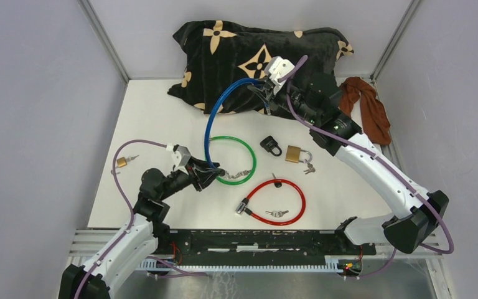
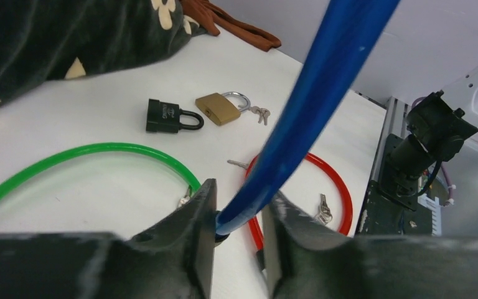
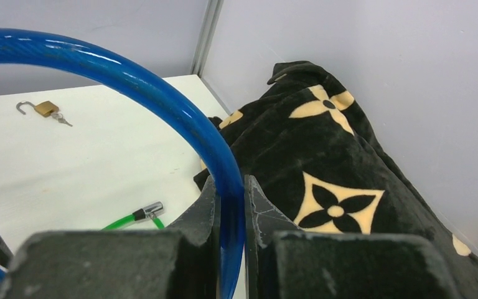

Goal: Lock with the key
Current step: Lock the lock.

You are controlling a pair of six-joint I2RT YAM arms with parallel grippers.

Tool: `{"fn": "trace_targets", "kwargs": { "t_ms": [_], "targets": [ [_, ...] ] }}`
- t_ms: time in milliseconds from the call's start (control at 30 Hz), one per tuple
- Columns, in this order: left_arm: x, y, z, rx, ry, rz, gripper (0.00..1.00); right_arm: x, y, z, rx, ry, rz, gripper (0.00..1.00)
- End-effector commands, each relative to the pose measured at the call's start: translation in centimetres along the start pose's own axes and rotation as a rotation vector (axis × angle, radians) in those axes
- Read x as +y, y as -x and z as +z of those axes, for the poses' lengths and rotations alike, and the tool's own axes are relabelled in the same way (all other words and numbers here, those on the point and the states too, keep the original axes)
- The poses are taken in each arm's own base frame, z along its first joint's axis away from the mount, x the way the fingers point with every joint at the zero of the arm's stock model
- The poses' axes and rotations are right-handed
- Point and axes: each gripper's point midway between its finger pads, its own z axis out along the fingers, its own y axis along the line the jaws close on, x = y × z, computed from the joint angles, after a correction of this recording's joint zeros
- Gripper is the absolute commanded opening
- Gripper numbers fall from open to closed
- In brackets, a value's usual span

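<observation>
A blue cable lock (image 1: 210,118) arcs up from my left gripper (image 1: 215,171) to my right gripper (image 1: 266,90). In the left wrist view the blue cable (image 2: 311,99) runs down between the fingers of my left gripper (image 2: 239,205), which are still closing on its dark lower end. In the right wrist view my right gripper (image 3: 230,187) is shut tight on the blue cable (image 3: 131,75), above the pillow's edge. A small bunch of keys (image 1: 277,213) lies inside the red cable loop (image 1: 295,190). A single key (image 2: 236,164) lies by that loop's far side. Neither gripper holds a key.
A green cable lock (image 1: 249,152) lies beside my left gripper. A black padlock (image 1: 271,146) and a brass padlock (image 1: 295,154) with keys sit mid-table. A small brass padlock (image 1: 122,162) lies at the left. A black flowered pillow (image 1: 236,43) and a brown cloth (image 1: 370,109) are at the back.
</observation>
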Motion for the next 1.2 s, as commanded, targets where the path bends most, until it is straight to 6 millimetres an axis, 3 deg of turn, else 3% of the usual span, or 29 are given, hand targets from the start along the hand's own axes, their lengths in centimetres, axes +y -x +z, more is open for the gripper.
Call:
{"fn": "trace_targets", "kwargs": {
  "t_ms": [0,67,167,233,300,400,467,567,667,867,1167],
  "targets": [
    [0.1,0.1,0.3,-0.023,0.011,-0.043,0.33,-0.5,6.5,-1.2,-0.129,-0.102,0.020,0.00],
    [0.3,1.4,0.4,-0.065,0.044,-0.099,0.03,1.5,7.3,-1.0,-0.158,-0.098,0.070,0.00],
    [0.2,6.4,-0.1,-0.241,0.080,-0.237,0.02,4.9,9.4,-0.6,-0.234,-0.047,0.184,0.00],
    [-0.1,10.2,-1.8,-0.386,0.072,-0.289,0.02,6.8,10.8,-0.6,-0.281,-0.016,0.250,0.00],
    [-0.8,12.8,-3.8,-0.491,0.061,-0.247,0.02,8.7,12.3,-0.8,-0.339,0.020,0.295,0.00],
    [-3.8,15.9,-6.4,-0.621,0.001,-0.129,0.02,12.6,14.8,-1.6,-0.465,0.124,0.388,0.00],
    [-7.1,17.7,-8.0,-0.683,-0.100,0.000,0.02,14.7,16.4,-2.1,-0.538,0.200,0.406,0.00],
    [-10.3,19.0,-9.9,-0.747,-0.172,0.124,0.02,16.5,18.1,-2.8,-0.577,0.265,0.426,0.00],
    [-11.4,19.9,-11.6,-0.832,-0.161,0.195,0.02,17.9,18.8,-4.3,-0.636,0.292,0.450,0.00],
    [-14.2,20.5,-12.7,-0.863,-0.246,0.272,0.02,19.2,20.0,-6.3,-0.692,0.305,0.458,0.00],
    [-14.3,20.9,-13.0,-0.878,-0.239,0.279,0.02,19.4,20.4,-7.4,-0.744,0.277,0.429,0.00]
  ]
}}
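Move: The blue cable lock's lower end already stands between the left hand's half-open fingers. The green cable's ring lies about 9 cm ahead and 4 cm right, 11 cm below; the red ring is some 19 cm right and 5 cm back, also 11 cm below. From the right hand, which grips the cable's upper part, that lower end is about 13 cm back, 12 cm left and 23 cm below; the black padlock is 7 cm right, 2 cm ahead, 33 cm down. Shut the left gripper on the blue cable's lower end, then lift it about 21 cm while drawing back some 14 cm and a little left, tilting the fingers upward. Keep the right gripper's hold and bring it about 25 cm back, also left and somewhat up, towards the left hand, swinging its fingers counter-clockwise and tipping them up. ##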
